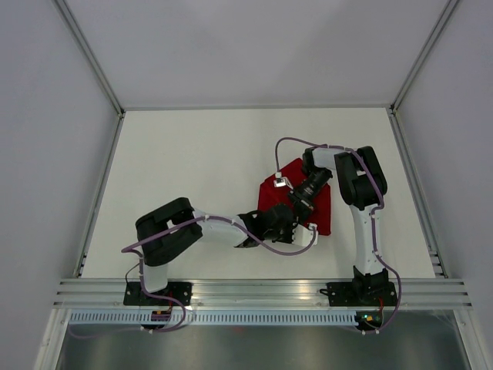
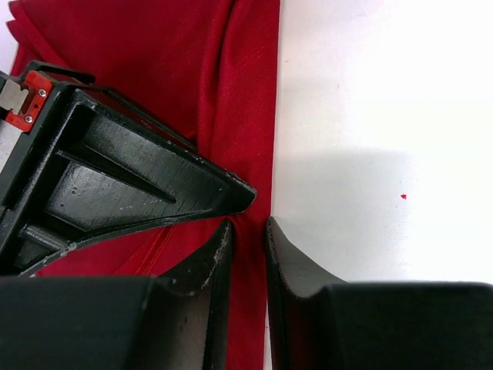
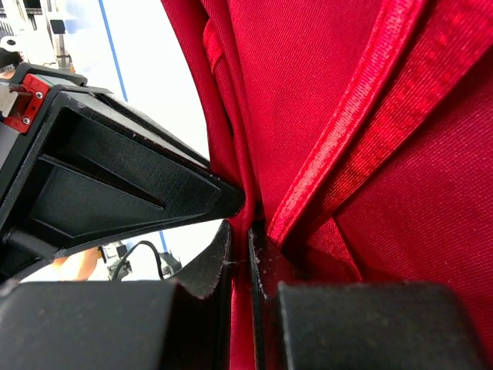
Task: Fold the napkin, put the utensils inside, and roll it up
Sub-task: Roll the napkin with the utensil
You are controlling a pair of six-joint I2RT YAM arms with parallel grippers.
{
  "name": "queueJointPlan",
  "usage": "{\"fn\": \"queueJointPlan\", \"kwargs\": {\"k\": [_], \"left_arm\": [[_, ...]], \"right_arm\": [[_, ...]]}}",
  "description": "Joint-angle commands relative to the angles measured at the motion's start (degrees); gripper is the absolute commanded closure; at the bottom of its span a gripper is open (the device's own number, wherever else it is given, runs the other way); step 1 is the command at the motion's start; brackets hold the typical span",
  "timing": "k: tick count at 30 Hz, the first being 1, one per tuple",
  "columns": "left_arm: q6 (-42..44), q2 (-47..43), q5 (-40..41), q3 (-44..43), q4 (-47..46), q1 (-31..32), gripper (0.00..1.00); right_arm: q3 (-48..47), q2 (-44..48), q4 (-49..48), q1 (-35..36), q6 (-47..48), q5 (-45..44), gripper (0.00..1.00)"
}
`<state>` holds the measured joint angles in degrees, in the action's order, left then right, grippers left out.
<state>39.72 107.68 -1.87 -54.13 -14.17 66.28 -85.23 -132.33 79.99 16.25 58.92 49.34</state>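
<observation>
The red napkin [image 1: 322,212] lies crumpled and partly folded on the white table, right of centre. My left gripper [image 1: 286,225] reaches in from the left to its lower left edge. In the left wrist view the fingers [image 2: 219,254] stand close together with the napkin's [image 2: 154,62] hemmed edge pinched in the narrow gap of the left gripper [image 2: 248,223]. My right gripper [image 1: 296,206] comes down from the upper right over the cloth. Up close, the right gripper [image 3: 248,227] is shut on a raised fold of napkin [image 3: 347,116]. The utensils are out of view.
The white table [image 1: 192,169] is bounded by grey walls on three sides and by an aluminium rail [image 1: 254,291] at the near edge, where both arm bases are bolted. The two grippers work within a few centimetres of each other.
</observation>
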Motion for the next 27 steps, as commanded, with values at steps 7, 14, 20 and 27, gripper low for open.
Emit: {"fn": "queueJointPlan", "kwargs": {"k": [7,14,20,27], "left_arm": [[-11.33,3.94,-14.99,-1.51,12.33,-1.94,0.98],[-15.81,3.85,-20.45,-1.59,13.47,-4.23,0.98],[-18.98,4.12,-26.34,-1.59,13.73,-6.95,0.98],[-23.72,4.73,-35.12,-3.08,13.82,-12.13,0.98]], "right_arm": [[-0.55,1.45,-9.23,-0.34,2.0,-1.79,0.69],[-0.55,7.35,-12.65,-1.57,-2.48,-1.0,0.5],[-0.2,12.53,-16.77,-3.42,-7.74,0.31,0.48],[5.58,20.17,-25.39,-8.16,-11.98,1.99,0.48]]}}
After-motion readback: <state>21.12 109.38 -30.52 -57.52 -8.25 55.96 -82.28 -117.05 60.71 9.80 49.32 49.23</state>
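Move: The napkin's near edge is already between both sets of fingers. Its middle lies about 8 cm ahead of the left hand and 2 cm to its left; from the right hand it is about 7 cm ahead and 4 cm left, barely lower. The far corner is some 19 cm ahead of the right hand and 3 cm left; the near right corner is about 5 cm right of it and 3 cm back. The napkin's near edge stays with the left fingers, which squeeze shut on it while that hand draws back about 2 cm and rolls some 30 degrees, tips swinging towards the base. The right fingers open and come free of the edge, lifting slightly, then travel forward about 8 cm and up 4 cm above the napkin, tilting to point more steeply down. ##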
